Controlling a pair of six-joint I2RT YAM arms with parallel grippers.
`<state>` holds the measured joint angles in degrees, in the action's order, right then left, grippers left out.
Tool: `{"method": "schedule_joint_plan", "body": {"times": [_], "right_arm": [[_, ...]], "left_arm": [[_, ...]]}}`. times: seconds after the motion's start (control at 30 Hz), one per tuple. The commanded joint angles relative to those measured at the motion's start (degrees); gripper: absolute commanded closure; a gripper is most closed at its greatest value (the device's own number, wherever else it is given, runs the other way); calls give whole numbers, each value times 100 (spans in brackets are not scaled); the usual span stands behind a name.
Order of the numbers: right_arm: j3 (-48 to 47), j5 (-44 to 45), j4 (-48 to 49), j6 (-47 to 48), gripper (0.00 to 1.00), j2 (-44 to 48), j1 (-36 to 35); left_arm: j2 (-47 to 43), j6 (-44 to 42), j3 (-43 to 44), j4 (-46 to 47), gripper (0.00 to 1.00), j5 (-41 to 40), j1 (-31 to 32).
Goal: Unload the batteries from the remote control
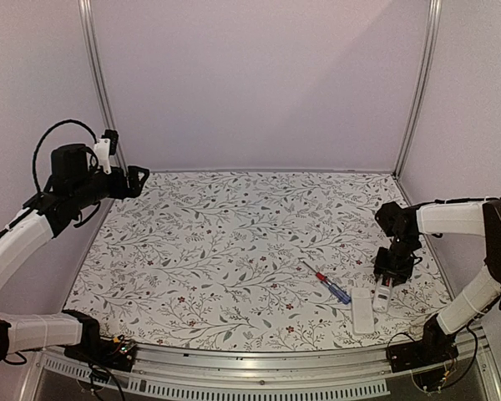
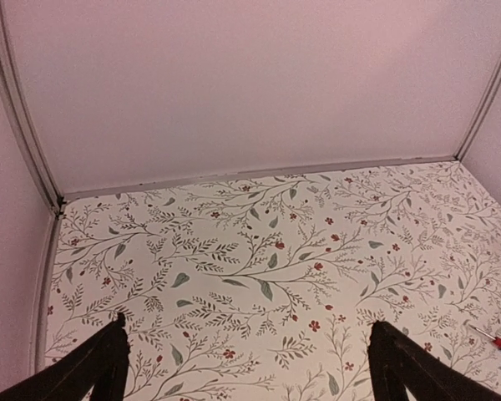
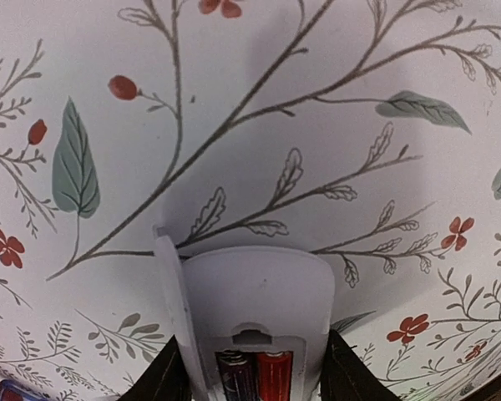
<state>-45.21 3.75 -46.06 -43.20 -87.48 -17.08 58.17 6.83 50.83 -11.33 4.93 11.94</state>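
Observation:
The remote control [image 3: 259, 296] [image 1: 382, 296] lies on the patterned table near the front right, its recess facing up. Two batteries sit side by side in the recess, a dark one [image 3: 234, 376] and a red one [image 3: 274, 376]. My right gripper [image 3: 255, 380] [image 1: 393, 269] is down over the remote, and its dark fingers [image 3: 346, 372] press against the remote's two long sides. My left gripper [image 2: 255, 368] [image 1: 136, 181] hangs high at the far left, wide open and holding nothing.
A flat white plate [image 1: 362, 311] [image 3: 171, 284] lies right against the remote's left side. A red-and-blue-handled screwdriver [image 1: 327, 283] [image 2: 497, 341] rests just left of them. Pale walls and metal posts enclose the table [image 1: 234, 251].

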Motion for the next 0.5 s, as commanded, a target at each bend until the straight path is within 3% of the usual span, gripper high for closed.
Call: {"method": "schedule_joint_plan", "body": {"times": [0.0,0.47], "right_arm": [[-396,-277,1458,343,58,-303,-144],[-2071,-37,2018,1280,60,-1441,-862]], "left_arm": [[-14,-78,-50,-24,0,-116,71],[-8,-108,-69,-31,0,-242,70]]}}
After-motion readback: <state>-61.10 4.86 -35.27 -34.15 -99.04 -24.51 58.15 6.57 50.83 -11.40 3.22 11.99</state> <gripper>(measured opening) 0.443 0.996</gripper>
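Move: The remote control is already gripped in the right hand near its far end, its middle about 3 cm back and 1 cm left of that hand. It goes to clear table about 11 cm ahead and 8 cm to the left. The white slab lies some 9 cm back and 6 cm left of the right hand, the screwdriver level with it, 14 cm to the left. From the left hand the remote is roughly 52 cm right, 15 cm back and 28 cm below. Keeping its pinch on the remote control, the right hand carries it forward and to the left onto the open table beyond the slab, roughly 13 cm in all, slow at first and then quickly, sweeping the near end of the remote along the slab's edge. Late on the hand rises a couple of centimetres, while the wrist turns some 15 degrees counter-clockwise and the fingertips swing about as much forward. ##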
